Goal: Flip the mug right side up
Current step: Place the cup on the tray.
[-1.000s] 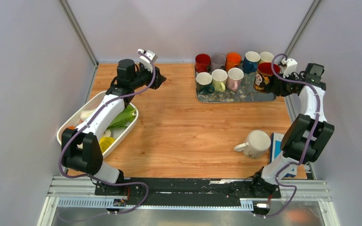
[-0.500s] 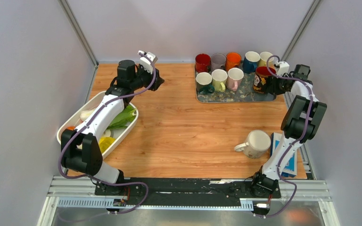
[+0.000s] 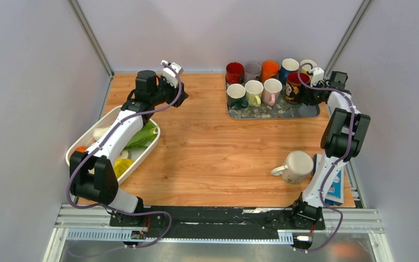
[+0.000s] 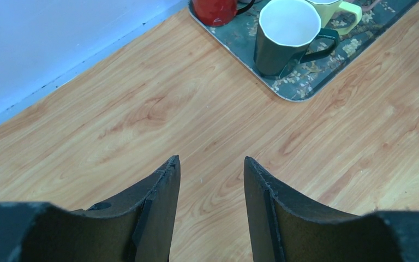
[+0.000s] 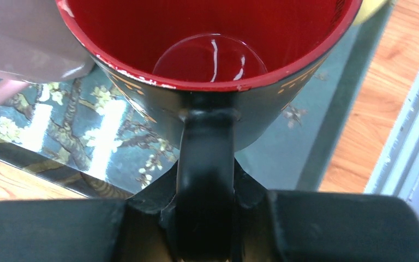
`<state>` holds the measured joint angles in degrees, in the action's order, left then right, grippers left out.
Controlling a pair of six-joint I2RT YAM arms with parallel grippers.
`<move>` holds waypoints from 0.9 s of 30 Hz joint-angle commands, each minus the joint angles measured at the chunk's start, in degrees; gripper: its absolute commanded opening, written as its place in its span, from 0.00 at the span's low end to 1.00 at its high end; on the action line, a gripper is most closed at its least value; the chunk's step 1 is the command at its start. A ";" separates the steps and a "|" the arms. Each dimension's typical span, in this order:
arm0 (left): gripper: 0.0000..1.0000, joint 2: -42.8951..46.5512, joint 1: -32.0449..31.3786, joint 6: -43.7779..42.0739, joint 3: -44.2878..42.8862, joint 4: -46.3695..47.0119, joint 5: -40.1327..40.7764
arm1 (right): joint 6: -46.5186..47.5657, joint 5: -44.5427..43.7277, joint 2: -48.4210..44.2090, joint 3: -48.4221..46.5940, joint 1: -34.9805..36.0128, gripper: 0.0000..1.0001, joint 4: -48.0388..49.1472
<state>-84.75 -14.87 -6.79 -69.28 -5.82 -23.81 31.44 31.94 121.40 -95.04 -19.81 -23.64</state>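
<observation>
A black patterned mug [image 3: 292, 87] with a red inside [image 5: 213, 33] stands mouth up over the right part of the flowered tray [image 3: 262, 112]. My right gripper [image 3: 306, 94] is shut on its black handle [image 5: 206, 164], one finger on each side. A cream mug [image 3: 296, 166] rests on the wooden table near the right arm's base, handle to the left, its opening not showing. My left gripper [image 3: 184, 91] hovers open and empty over bare wood at the back left, its fingers [image 4: 161, 191] apart.
Several upright mugs [image 3: 253, 87] fill the tray, among them a dark green one [image 4: 283, 33]. A white basin [image 3: 142, 155] of vegetables lies under the left arm. A blue box [image 3: 335, 185] sits at the right edge. Walls close in on three sides.
The right arm has swung left and back, lowering the black mug towards the right part of the tray. The left arm has stayed put.
</observation>
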 commanded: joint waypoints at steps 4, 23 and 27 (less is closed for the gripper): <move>0.54 2.56 0.16 -2.01 -1.36 -0.24 0.06 | -0.26 0.72 -1.16 0.83 3.36 0.04 6.01; 0.54 2.53 0.15 -3.13 -0.27 -0.55 -0.63 | 9.26 -0.59 5.64 -8.26 -0.32 0.45 0.26; 0.53 2.57 0.16 -3.39 -0.38 -0.70 -0.50 | 10.48 -3.29 6.05 -9.69 -0.46 0.48 0.39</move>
<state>-84.73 -14.87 -9.10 -69.28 -7.05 -23.66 39.55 30.72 126.69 -100.92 -19.97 -23.64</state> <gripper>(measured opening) 0.534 0.463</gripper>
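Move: The right hand already has the handle of the large black mug, whose middle is about 6 cm ahead and 4 cm left of it at nearly its own height, low over the tray's right end. The pink mug stands some 15 cm left and 5 cm ahead, the blue mug roughly 15 cm ahead and 5 cm left, and the yellow mug 16 cm ahead and 5 cm right. From the idle left hand the black mug lies about 15 cm ahead, 52 cm right and 17 cm lower. Leftward first, by about 2.5 cm, the right hand shifts the black mug low over the tray, still pinching its handle. Then its fingers open to about twice their gap and let go, while the hand turns back some 4 cm to the right, creeping about 2 cm forward and 1 cm down overall. The handle stays between the parted fingers, close against the left one. ##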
